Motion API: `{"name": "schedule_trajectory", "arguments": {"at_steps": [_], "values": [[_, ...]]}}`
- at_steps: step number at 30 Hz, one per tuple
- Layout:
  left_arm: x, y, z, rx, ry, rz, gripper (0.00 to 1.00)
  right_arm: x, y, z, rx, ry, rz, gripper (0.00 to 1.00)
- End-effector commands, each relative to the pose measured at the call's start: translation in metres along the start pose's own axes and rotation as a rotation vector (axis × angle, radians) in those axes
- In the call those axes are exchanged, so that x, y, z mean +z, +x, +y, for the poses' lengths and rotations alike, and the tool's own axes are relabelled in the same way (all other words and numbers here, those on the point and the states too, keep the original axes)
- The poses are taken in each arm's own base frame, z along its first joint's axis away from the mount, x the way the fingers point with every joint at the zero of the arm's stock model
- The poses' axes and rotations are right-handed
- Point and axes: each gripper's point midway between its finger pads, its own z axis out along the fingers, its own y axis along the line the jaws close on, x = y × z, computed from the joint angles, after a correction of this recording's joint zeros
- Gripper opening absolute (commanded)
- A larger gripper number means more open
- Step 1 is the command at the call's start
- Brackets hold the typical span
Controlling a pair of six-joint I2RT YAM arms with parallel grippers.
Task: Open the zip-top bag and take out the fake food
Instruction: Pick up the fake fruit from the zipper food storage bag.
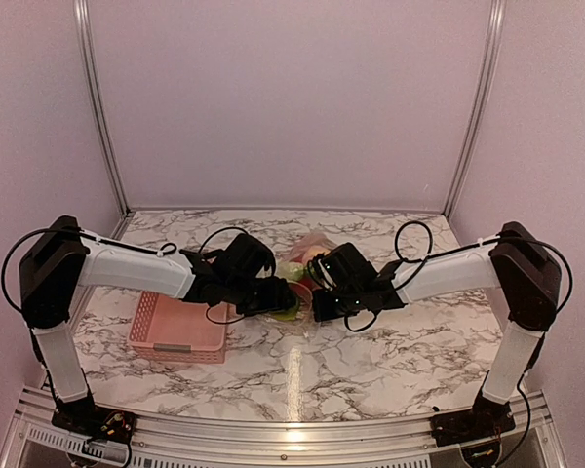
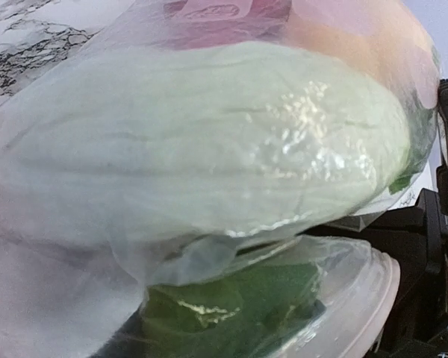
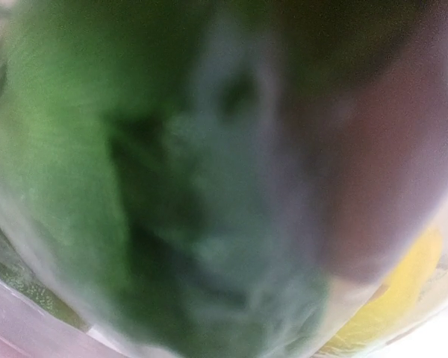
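Observation:
The zip-top bag lies mid-table between both arms, with the fake food showing red, green and orange through it. My left gripper is inside the bag, holding a green pepper, and my right gripper is pressed against the bag's right side. In the left wrist view the bag's film wraps a large whitish-green vegetable, a green leafy piece and an orange piece. My own fingers show dimly there, through the film at the bottom. The right wrist view is blurred against the bag, showing green, reddish and yellow pieces. The right jaws are shut, and what they hold is hidden.
A pink perforated basket sits on the marble table at the front left, under the left arm. The right arm's black body shows at the right edge of the left wrist view. Walls enclose the back and sides.

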Motion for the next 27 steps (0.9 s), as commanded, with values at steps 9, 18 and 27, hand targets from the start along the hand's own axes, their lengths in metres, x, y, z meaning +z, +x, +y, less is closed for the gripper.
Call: {"name": "schedule_trajectory", "arguments": {"at_steps": [9,18,27], "values": [[-0.039,-0.004,-0.006,0.03,0.028,-0.034,0.45,-0.011,-0.014,0.001,-0.005,0.013,-0.001,0.0],[-0.079,-0.014,-0.005,0.024,0.045,-0.106,0.45,-0.014,-0.02,0.007,-0.012,-0.007,-0.005,0.0],[-0.124,-0.041,0.046,-0.07,-0.064,-0.223,0.46,-0.018,-0.025,0.011,-0.021,-0.019,-0.009,0.0]]}}
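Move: The green pepper is already between my left fingers, still inside the bag's mouth. The pink basket's middle lies about 22 cm left of that hand, 2 cm back and 5 cm lower. The cabbage in the bag is some 8 cm ahead, 1 cm right and 3 cm lower; the peach is about 12 cm ahead and 7 cm right, also 3 cm lower. From my right hand, pinching the bag's rim, the basket is about 28 cm left, 3 cm back and 2 cm lower. I draw the green pepper up out of the bag mouth with my left hand, about 9 cm in all, easing a little back and leftward at first, then swinging faster left towards the basket, some 6 cm altogether. My left fingers keep their grip and tip up slightly, while my shut right fingers keep hold of the bag's rim and rise about 1 cm. ##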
